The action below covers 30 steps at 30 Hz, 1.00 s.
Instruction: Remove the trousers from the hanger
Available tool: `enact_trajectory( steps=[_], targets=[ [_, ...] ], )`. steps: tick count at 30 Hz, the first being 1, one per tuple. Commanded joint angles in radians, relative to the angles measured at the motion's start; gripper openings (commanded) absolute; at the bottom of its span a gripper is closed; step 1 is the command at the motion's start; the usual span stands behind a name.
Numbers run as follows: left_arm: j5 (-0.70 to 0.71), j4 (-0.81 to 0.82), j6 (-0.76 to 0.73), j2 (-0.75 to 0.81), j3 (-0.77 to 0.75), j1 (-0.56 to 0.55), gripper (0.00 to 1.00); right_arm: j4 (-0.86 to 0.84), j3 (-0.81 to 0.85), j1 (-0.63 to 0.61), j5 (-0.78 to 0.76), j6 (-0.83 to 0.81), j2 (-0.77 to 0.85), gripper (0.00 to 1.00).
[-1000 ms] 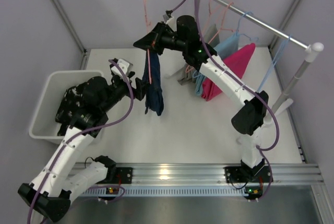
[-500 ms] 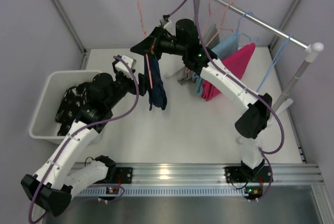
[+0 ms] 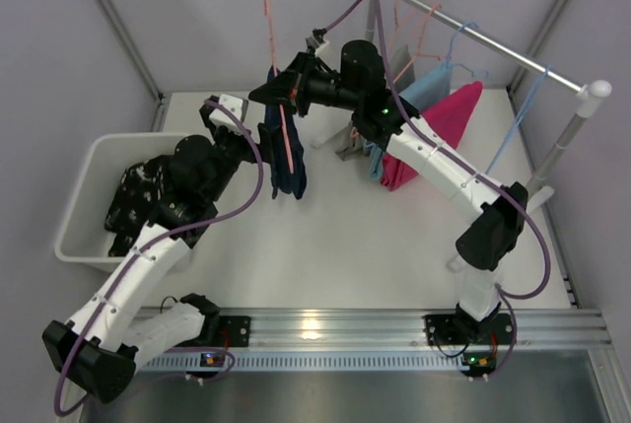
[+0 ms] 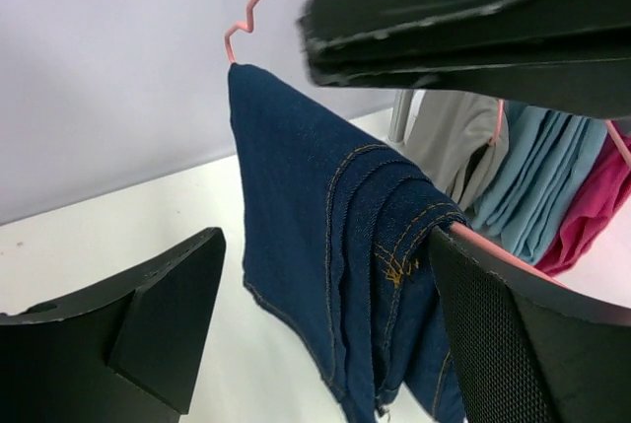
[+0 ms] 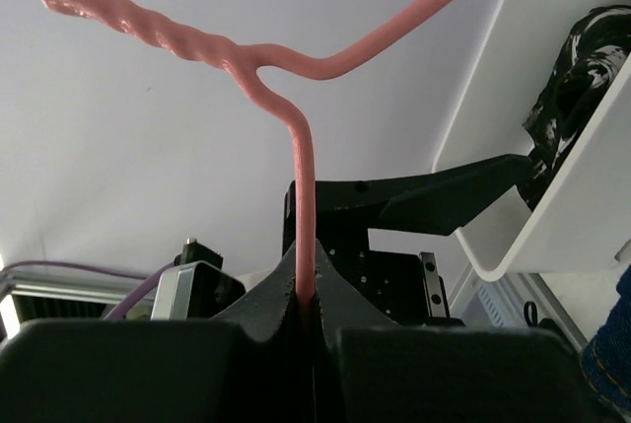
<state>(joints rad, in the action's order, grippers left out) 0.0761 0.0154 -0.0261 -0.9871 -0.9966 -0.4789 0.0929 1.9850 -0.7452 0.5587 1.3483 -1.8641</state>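
Note:
Navy blue trousers (image 3: 287, 162) hang folded over a pink wire hanger (image 3: 286, 132) held in the air, off the rail. My right gripper (image 3: 279, 88) is shut on the hanger's wire (image 5: 306, 196) just below its twisted neck. My left gripper (image 3: 258, 145) is open, one finger on each side of the navy trousers (image 4: 335, 246), and neither pad presses the cloth. Black speckled trousers (image 3: 138, 196) lie in the white bin (image 3: 84, 162). Magenta trousers (image 3: 449, 122) hang on the rail (image 3: 483, 38).
A light blue garment (image 3: 424, 88) and a grey one (image 3: 350, 142) hang beside the magenta pair. An empty blue hanger dangles from the rail, whose stand (image 3: 552, 162) is at the right. The bin sits at the table's left edge.
The right arm has carried the hanger and navy trousers a little higher. The left gripper has moved up and in, so its open fingers now straddle the trousers.

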Motion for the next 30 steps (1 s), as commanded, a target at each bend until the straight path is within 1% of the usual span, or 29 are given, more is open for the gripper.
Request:
enact_trajectory(
  steps=[1,2,7,11,15,17,21,24,27,28,30],
  targets=[
    [0.05,0.101,0.022,-0.001,0.006,-0.004,0.89,-0.245,-0.012,-0.026,-0.009,-0.012,0.132,0.0],
    [0.044,0.101,0.056,0.004,0.015,-0.003,0.89,-0.289,-0.04,-0.025,-0.02,-0.015,0.153,0.0],
    [0.045,0.121,0.066,0.034,0.07,-0.003,0.9,-0.386,-0.077,-0.025,-0.065,-0.07,0.194,0.0],
    [0.011,0.144,0.051,0.041,0.078,-0.004,0.91,-0.381,-0.066,-0.026,-0.063,-0.077,0.198,0.0],
    [-0.077,0.169,0.052,0.028,0.066,-0.01,0.91,-0.384,-0.069,-0.033,-0.072,-0.087,0.204,0.0],
    [-0.134,0.176,0.058,0.028,0.059,-0.03,0.92,-0.383,-0.066,-0.031,-0.079,-0.087,0.204,0.0],
    [-0.174,0.182,0.072,0.022,0.046,-0.059,0.94,-0.38,-0.049,-0.033,-0.097,-0.095,0.203,0.0],
    [-0.161,0.179,0.072,0.007,0.033,-0.092,0.94,-0.375,-0.009,-0.034,-0.106,-0.098,0.191,0.0],
    [-0.095,0.189,0.051,-0.015,0.024,-0.124,0.93,-0.372,0.015,-0.042,-0.109,-0.095,0.191,0.0],
    [-0.025,0.192,0.052,-0.019,0.013,-0.124,0.93,-0.372,0.017,-0.045,-0.109,-0.095,0.194,0.0],
    [0.051,0.19,0.048,-0.039,0.001,-0.124,0.92,-0.374,0.017,-0.051,-0.105,-0.101,0.203,0.0]
  ],
)
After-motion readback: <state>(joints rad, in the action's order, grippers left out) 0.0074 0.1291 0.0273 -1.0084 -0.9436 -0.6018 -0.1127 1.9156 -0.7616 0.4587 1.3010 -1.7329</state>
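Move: The dark blue trousers hang on the pink hanger pinched in the right hand, their middle some 16 cm straight below that hand. From the open left hand they are about 5 cm ahead, 3 cm to the right and nearly level. From the left hand the white tray lies roughly 36 cm left, 6 cm farther out and 30 cm below, and the grey trousers on the rack some 16 cm ahead, 24 cm right and 10 cm lower. The right hand keeps its shut grip on the pink hanger and lifts it about 7.5 cm, easing a few centimetres back and to the right while its fingertips tilt up, so the blue trousers ride up in front of the left hand. The left hand, fingers staying wide open, first dips a little beside them, then sweeps about 6 cm right with a slight draw back, turning some 10 degrees clockwise to face the lower legs without closing. ##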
